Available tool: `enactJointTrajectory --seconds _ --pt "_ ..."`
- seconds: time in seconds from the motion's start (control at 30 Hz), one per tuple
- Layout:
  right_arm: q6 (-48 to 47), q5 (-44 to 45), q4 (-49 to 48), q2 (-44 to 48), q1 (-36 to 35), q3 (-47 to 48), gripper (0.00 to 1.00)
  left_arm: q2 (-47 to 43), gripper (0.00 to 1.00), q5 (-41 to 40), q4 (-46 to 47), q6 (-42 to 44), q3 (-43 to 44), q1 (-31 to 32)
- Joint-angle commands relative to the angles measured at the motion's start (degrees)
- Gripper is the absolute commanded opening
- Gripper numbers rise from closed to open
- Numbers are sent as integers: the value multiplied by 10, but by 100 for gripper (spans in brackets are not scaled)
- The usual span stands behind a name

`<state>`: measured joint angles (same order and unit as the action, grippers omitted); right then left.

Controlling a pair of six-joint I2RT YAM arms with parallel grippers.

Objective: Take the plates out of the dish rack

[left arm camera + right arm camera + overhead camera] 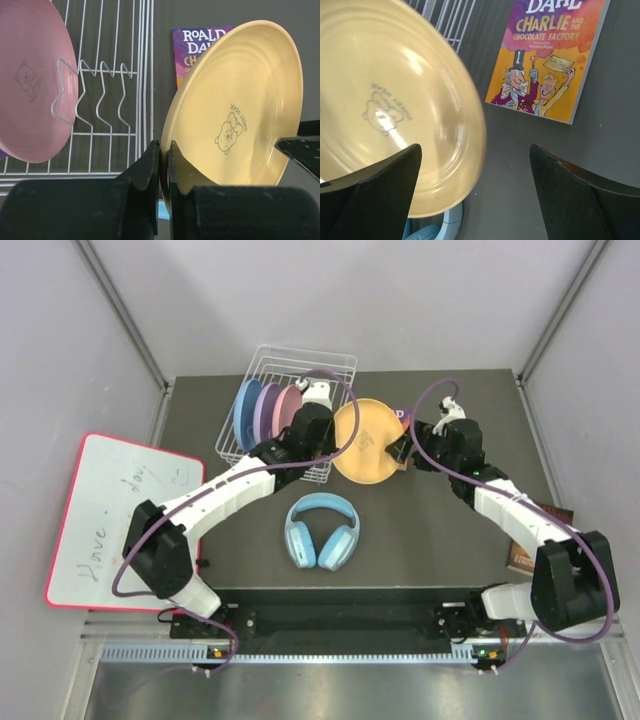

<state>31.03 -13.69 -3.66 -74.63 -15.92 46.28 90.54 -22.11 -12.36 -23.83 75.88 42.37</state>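
Note:
My left gripper (164,150) is shut on the rim of the orange-yellow plate (235,115), holding it tilted just right of the white wire dish rack (335,365). The plate also shows in the top view (367,443) and the right wrist view (385,100). The pink plate (30,90), lilac plate (268,408) and light blue plate (245,410) stand in the rack's left part. My right gripper (475,172) is open beside the yellow plate's right edge; its left finger lies in front of the plate. In the top view it sits at the plate's right side (405,448).
Light-blue headphones (321,530) lie on the dark table below the plate. A Roald Dahl book (547,55) lies under and right of the plate. A red-edged whiteboard (115,515) is at the left. Another book (525,550) lies at the right edge.

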Motion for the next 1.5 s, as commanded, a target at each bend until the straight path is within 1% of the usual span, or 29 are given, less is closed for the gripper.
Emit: enactJointTrajectory --seconds 0.0,0.07,0.1,0.17,0.2,0.27,0.3,0.33,0.4,0.5,0.53,0.57,0.6,0.63,0.7,0.77,0.8,0.83,0.9,0.93,0.97,1.03,1.07,1.1,1.13,1.17,1.23,1.33,1.47 --pt "-11 24 -23 -13 -6 30 87 -62 0 29 82 -20 -12 1" --pt "-11 26 -25 -18 -6 28 85 -68 0 31 86 -21 -20 1" --pt "-12 24 -27 -21 -7 27 75 -74 0 34 88 -22 -22 1" --pt "-14 13 -42 -25 -6 21 66 -78 0 44 98 -25 -33 1" --pt "-14 -4 -49 -26 -6 19 51 -82 0 49 103 -27 -37 1" --pt "-13 -23 -77 -31 -5 11 30 -83 0 60 117 -31 -49 0" --pt "-8 -45 -87 -31 -6 7 4 -79 0 63 118 -33 -50 0" --pt "-5 -54 -102 -32 -5 3 0 -78 0 65 119 -35 -52 0" --pt "3 -81 -122 -31 -4 -2 0 -74 0 70 119 -36 -56 0" --pt "9 -82 -127 -24 -1 -6 0 -74 0 72 119 -31 -64 0" --pt "8 -78 -119 -14 5 -7 0 -75 4 69 118 -29 -65 0" --pt "10 -71 -111 -8 10 -7 0 -75 16 66 118 -27 -69 0" --pt "7 -48 -99 -2 14 -6 0 -76 39 62 118 -20 -69 0" --pt "4 -34 -72 15 22 -4 0 -76 57 60 119 -15 -70 0" --pt "-4 13 -44 35 33 -3 0 -75 87 50 118 -2 -68 0" --pt "-10 36 2 65 61 -1 0 -76 92 25 111 11 -67 0" --pt "-11 46 19 76 74 -3 0 -77 92 16 110 27 -67 0" --pt "-11 61 52 99 104 -9 0 -77 95 -4 106 34 -67 0" --pt "-13 75 77 125 141 -22 0 -84 96 -21 103 56 -68 0" --pt "-17 74 107 147 189 -35 0 -85 98 -31 102 62 -69 -1" --pt "-20 74 123 156 208 -41 0 -87 98 -57 101 69 -71 -1" --pt "-38 74 174 177 257 -53 0 -94 99 -83 100 85 -72 -1" --pt "-45 77 190 182 270 -57 0 -96 99 -105 102 92 -77 -4" --pt "-54 81 202 186 280 -61 0 -99 99 -107 106 113 -80 -7" --pt "-57 80 209 186 297 -72 0 -101 99 -113 116 126 -85 -11" --pt "-59 76 207 181 303 -78 0 -100 99 -120 135 135 -93 -15" --pt "-62 68 203 164 310 -80 0 -99 99 -134 140 150 -96 -25" --pt "-64 62 185 99 313 -71 0 -93 99 -116 139 150 -95 -71" --pt "-66 56 144 42 315 -62 0 -91 99 -90 149 144 -110 -115"
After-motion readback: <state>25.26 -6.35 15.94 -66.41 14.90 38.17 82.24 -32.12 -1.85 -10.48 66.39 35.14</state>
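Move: The left hand still pinches the yellow plate's left rim, the plate's middle about 8 cm to its right and 3 cm lower. The pink plate stands some 12 cm left, 8 cm ahead and 10 cm below. The yellow plate's middle lies about 8 cm left of the open right hand and 2 cm higher; the book is roughly 7 cm ahead, straight on, 15 cm below, and bare table about 12 cm right, 5 cm back. The right fingers shut on the yellow plate's right rim while the left keeps its pinch; then the left fingers open wide and let go. The right hand carries the plate swiftly some 20 cm right, slightly back, turning about 35 degrees clockwise, then sinks about 10 cm towards the table, tipping down. The emptied left hand heads some 10 cm left, a little forward and up, towards the pink plate. ##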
